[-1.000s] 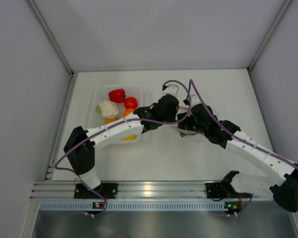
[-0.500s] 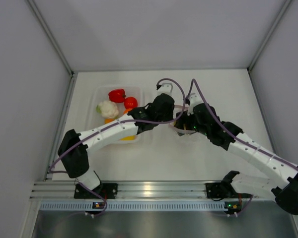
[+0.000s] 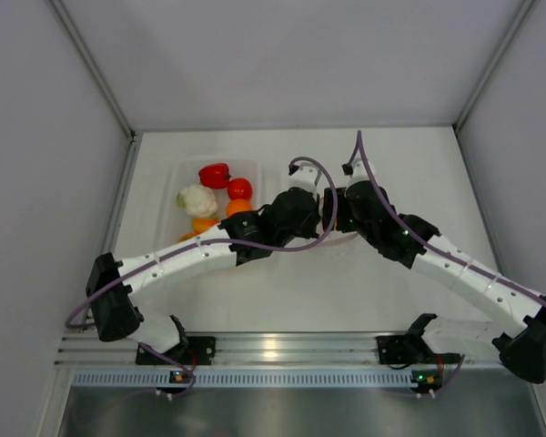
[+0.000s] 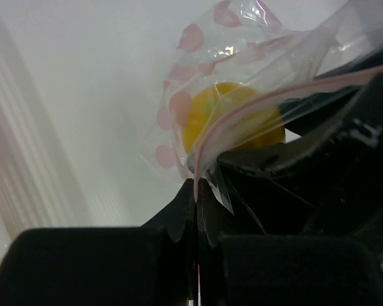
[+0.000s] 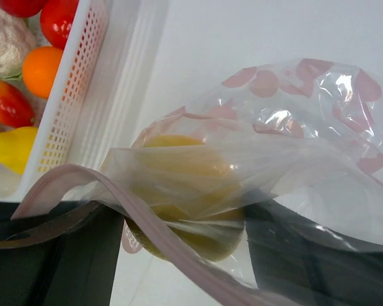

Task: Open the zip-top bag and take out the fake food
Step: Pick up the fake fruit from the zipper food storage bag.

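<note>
The zip-top bag [image 5: 287, 121], clear with pink spots, hangs between my two grippers; in the top view only its edge [image 3: 348, 239] shows below them. My left gripper [image 4: 196, 191] is shut on the corner of the pink zip strip [image 4: 242, 111]. A piece of fake food, a yellow fruit [image 5: 185, 185], sits in the bag. My right gripper [image 5: 182, 217] has a finger against each side of the fruit and is shut on it, with plastic film draped over the fingers. From above, the left gripper [image 3: 317, 217] and right gripper [image 3: 335, 215] nearly touch.
A white tray [image 3: 176, 178] left of the grippers holds a red pepper [image 3: 215, 174], tomato [image 3: 239, 188], cauliflower [image 3: 197, 199] and oranges. Its perforated wall [image 5: 70, 83] is close to the bag's left side. Grey walls enclose the table on three sides.
The left arm has stretched out low and leftward, and its gripper has dropped slightly toward me. The right gripper has moved slightly farther away. The grippers are slightly farther apart, and both grips are unchanged.
</note>
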Controlling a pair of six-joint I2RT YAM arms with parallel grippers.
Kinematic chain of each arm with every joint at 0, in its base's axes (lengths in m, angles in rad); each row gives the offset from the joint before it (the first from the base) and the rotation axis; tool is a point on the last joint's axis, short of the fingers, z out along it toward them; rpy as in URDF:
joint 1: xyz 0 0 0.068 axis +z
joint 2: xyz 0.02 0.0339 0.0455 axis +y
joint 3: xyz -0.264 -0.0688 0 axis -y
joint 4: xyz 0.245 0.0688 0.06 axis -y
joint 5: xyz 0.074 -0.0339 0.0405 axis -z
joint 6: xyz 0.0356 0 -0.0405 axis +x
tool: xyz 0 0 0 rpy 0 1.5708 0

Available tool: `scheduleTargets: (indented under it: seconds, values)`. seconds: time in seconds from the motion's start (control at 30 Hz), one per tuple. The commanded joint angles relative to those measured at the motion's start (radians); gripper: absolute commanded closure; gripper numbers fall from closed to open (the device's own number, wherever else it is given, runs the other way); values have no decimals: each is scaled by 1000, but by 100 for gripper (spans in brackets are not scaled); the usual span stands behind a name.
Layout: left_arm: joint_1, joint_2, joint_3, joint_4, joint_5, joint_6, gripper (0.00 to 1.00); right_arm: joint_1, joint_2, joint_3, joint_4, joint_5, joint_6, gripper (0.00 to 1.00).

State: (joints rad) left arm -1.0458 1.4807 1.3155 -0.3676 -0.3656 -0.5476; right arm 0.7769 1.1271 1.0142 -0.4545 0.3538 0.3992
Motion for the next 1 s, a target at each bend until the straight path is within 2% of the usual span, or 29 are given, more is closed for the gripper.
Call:
scheduleTargets:
  seconds: [0.0, 0.07, 0.17, 0.3, 0.37, 0.47, 0.6, 0.97]
  values:
    - [-48, -22, -16, -7, -18, 37, 100, 15, 13, 70, 76, 87, 56, 100]
    - [-65, -28, -21, -5, -27, 35, 100, 13, 34, 78, 66, 70, 64, 100]
    - [-91, -23, -27, -8, -131, 46, 100, 15, 11, 48, 106, -5, 104, 100]
    - [-103, -13, -61, -11, -260, 18, 100, 15, -81, -44, 247, -67, 210, 100]
    - [-102, -11, -87, -24, -366, -24, 100, 15, -110, -72, 289, -108, 213, 100]
    - [-86, -3, -90, -85, -446, -90, 100, 15, -124, -74, 271, -163, 164, 100]
    - [-39, -17, -104, -83, -423, -101, 100, 15, -196, -152, 336, -205, 122, 100]
    - [-34, 12, -122, -76, -358, -155, 100, 2, -294, -249, 511, -263, 125, 100]
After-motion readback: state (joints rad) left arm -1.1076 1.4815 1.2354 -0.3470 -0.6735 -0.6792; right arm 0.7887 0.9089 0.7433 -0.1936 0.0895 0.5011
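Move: I hold the yellow fake fruit between my right fingers, still behind the film of the bag; the bag's mouth, a pink zip rim, lies about 3 cm back and 3 cm left of that hand, slightly above. From my left hand, already shut on the rim, the fruit is roughly 3 cm ahead, 4 cm right and a little lower. The white basket's middle is about 30 cm left of my right hand, 6 cm ahead and 13 cm below; the orange in it stands some 7 cm to the right of that middle. I draw the yellow fruit back about 5 cm and 3 cm to the left with my right hand, out towards the bag's mouth, keeping my grip while the hand rolls its left side up and swings a little counter-clockwise. My left hand keeps the zip rim pinched, easing back a touch before it shifts some 3 cm left and slightly down, turning about 15 degrees counter-clockwise. ##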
